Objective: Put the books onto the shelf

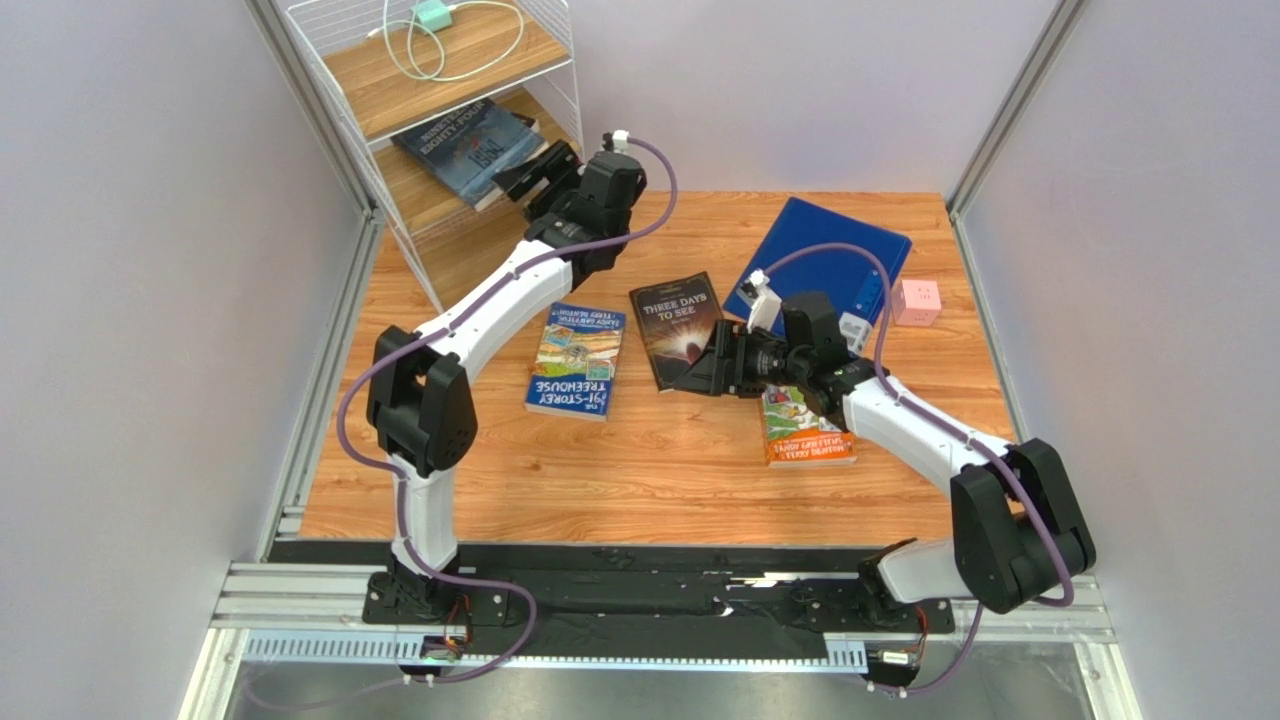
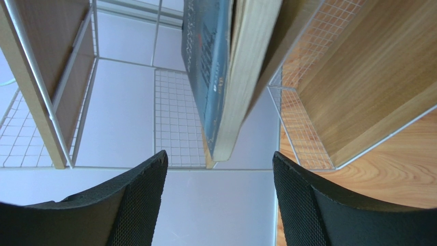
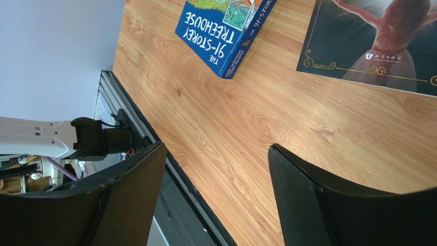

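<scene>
A dark blue book (image 1: 469, 147) lies on the middle board of the white wire shelf (image 1: 394, 93). My left gripper (image 1: 516, 177) stands open just in front of that book, not touching it. In the left wrist view the book (image 2: 225, 77) hangs ahead of the empty gap of the left gripper (image 2: 220, 164). On the table lie a blue Treehouse book (image 1: 577, 360), the dark "Three Days to See" (image 1: 679, 323) and an orange Treehouse book (image 1: 804, 431), partly under my right arm. My right gripper (image 1: 714, 360) is open and empty at the dark book's near right corner.
A large blue folder (image 1: 824, 258) and a pink cube (image 1: 917, 302) lie at the back right of the table. A white cable with a green plug (image 1: 436, 21) sits on the shelf's top board. The right wrist view shows the blue Treehouse book (image 3: 225, 31) and the table's near edge rail (image 3: 169, 169).
</scene>
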You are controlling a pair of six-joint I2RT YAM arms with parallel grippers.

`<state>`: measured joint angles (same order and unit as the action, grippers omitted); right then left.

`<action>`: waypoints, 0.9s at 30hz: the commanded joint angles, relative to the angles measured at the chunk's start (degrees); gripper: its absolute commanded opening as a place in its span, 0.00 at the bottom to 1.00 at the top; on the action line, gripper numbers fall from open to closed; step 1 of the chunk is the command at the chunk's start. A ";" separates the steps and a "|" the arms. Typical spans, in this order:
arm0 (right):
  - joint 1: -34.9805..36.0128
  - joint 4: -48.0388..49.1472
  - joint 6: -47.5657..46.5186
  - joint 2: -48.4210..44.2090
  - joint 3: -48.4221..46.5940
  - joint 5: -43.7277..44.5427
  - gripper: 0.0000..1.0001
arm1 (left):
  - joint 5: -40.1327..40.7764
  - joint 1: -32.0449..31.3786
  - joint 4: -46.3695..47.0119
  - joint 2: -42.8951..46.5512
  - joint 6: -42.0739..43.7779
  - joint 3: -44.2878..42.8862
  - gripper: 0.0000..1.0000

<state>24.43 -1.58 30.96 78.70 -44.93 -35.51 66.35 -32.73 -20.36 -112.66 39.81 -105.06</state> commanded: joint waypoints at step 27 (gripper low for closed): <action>-0.87 1.06 -1.43 1.55 -0.43 -2.02 0.78 | -6.06 7.68 -6.01 -1.33 -4.74 -12.19 0.00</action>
<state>23.68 -1.78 29.95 79.72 -44.93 -36.18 58.89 -25.26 -28.84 -113.06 34.79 -112.97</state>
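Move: On the middle shelf, the grey book's nearest corner pokes out about 5 cm to the left of the left hand and 2 cm ahead, almost at its height; the book's middle is some 8 cm left and 6 cm ahead. The black treehouse book lies beneath it, roughly 6 cm left and 7 cm ahead. The 91-Storey book is on the table, about 16 cm back, 7 cm right and 29 cm below. From the right hand the grey book is some 31 cm left, 25 cm ahead and 17 cm higher. Closing in on the grey book's outer corner, the left hand travels left about 5 cm, drifting some 2 cm forward and rising about as much late on, with its open fingers one above and one below the book. It slows there, and at the very end the fingers snap nearly shut on the corner, pinching it. ##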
